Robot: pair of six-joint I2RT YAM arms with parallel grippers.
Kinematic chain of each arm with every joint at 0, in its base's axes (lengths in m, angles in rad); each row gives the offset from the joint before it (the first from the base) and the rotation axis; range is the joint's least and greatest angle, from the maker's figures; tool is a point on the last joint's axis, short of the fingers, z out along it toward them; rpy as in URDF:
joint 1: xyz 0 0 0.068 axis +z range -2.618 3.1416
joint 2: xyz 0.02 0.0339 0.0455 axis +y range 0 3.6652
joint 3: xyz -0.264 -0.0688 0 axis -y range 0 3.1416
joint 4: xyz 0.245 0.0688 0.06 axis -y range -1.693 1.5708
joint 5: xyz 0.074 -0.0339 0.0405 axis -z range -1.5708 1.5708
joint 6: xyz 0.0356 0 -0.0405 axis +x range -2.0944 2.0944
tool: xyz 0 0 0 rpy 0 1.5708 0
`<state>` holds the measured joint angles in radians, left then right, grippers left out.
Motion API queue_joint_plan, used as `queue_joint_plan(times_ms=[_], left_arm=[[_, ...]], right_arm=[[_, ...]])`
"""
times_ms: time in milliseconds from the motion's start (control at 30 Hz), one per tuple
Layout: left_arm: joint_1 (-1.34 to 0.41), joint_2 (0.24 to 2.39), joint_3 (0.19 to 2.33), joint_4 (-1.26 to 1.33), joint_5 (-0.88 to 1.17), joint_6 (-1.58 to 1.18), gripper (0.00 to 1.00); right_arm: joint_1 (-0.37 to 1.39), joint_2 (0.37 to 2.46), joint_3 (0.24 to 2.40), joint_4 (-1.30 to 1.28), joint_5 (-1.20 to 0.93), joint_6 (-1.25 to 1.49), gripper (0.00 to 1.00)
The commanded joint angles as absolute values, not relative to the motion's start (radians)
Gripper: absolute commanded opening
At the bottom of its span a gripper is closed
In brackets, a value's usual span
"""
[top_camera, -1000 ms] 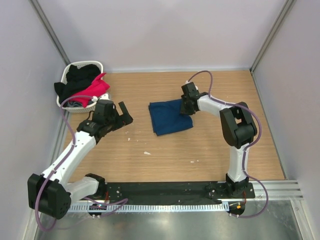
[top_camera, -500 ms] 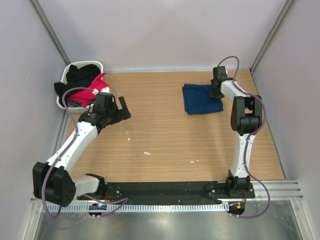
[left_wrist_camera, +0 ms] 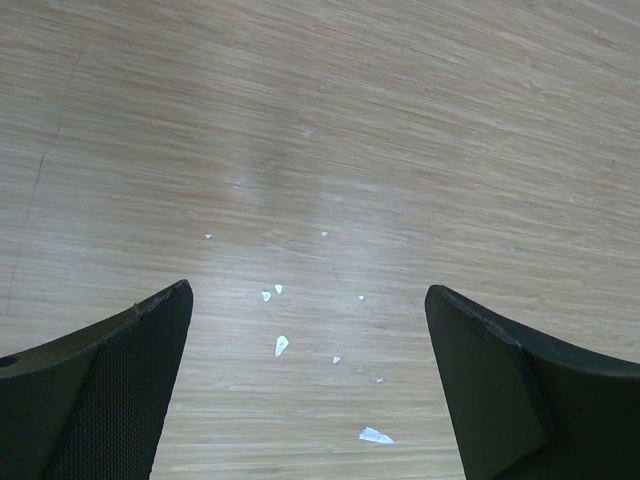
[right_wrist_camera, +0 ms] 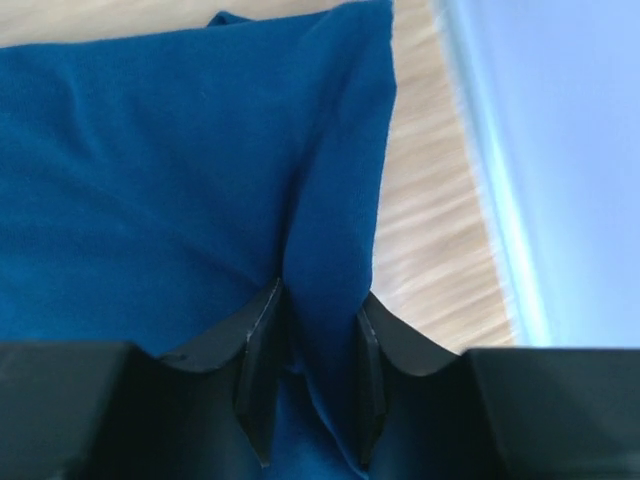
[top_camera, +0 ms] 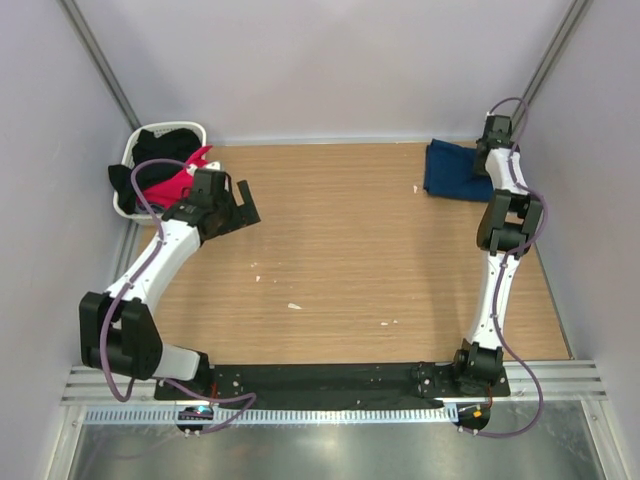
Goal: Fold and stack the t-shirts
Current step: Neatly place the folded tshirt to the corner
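Observation:
A folded navy blue t-shirt (top_camera: 452, 170) lies at the table's far right corner, no print showing. My right gripper (top_camera: 485, 162) is at its right edge. In the right wrist view the gripper (right_wrist_camera: 320, 295) is shut on a raised ridge of this t-shirt (right_wrist_camera: 150, 180), which fills the gap between the pads. A bright pink t-shirt (top_camera: 176, 186) and a black t-shirt (top_camera: 165, 146) are heaped in the white basket (top_camera: 134, 152) at the far left. My left gripper (top_camera: 243, 205) hangs wide open just right of the basket, over bare wood (left_wrist_camera: 305, 300), holding nothing.
The right side wall (right_wrist_camera: 560, 150) stands right beside the navy shirt, with a narrow strip of wood between. Small white scraps (left_wrist_camera: 282, 345) dot the wooden table (top_camera: 330, 260) below the left gripper and in the middle (top_camera: 294, 306).
My right arm has dragged the navy t-shirt from the table's middle to the far right corner. My left arm has swung back toward the basket, still open.

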<state>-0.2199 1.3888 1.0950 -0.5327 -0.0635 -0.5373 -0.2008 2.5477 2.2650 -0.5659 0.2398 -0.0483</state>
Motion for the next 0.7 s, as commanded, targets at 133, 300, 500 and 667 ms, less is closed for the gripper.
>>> queue_joint_plan(times_ms=[133,300,500,667], left_arm=[[-0.215,1.436,1.177,-0.531,-0.054,-0.545,1.0],[-0.215,1.428,1.196,-0.529,-0.017,-0.545,1.0],[-0.213,1.352,1.18,-0.519,-0.006,-0.522,1.0],[-0.213,1.279,1.157,-0.505,0.047,-0.486,1.0]], right_arm=[[-0.225,2.637,2.39,-0.499,0.261,-0.209,0.46],[-0.225,2.562,2.445,-0.489,0.273,-0.199,0.8],[-0.225,2.305,2.464,-0.532,0.197,-0.148,1.0],[-0.212,2.007,2.181,-0.456,-0.045,0.05,1.0]])
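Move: The right hand still has the folded t-shirt by its right edge. The t-shirt's middle is about 10 cm to the left, level fore and aft and some 2 cm below. The far right table corner is roughly 11 cm ahead and 7 cm right, and a white fleck lies about 23 cm left and 6 cm back. From the left hand the folded t-shirt lies around 65 cm right, 22 cm ahead and 13 cm lower. Rightward and a little forward first, the right hand draws the edge of the folded t-shirt about 3 cm more towards the side wall while its fingers ease apart. They then open wide, let the cloth go, and the hand rises fast, some 16 cm, its fingertips tipping up about 15 degrees. The empty, open left hand rises about 4 cm at the end. ##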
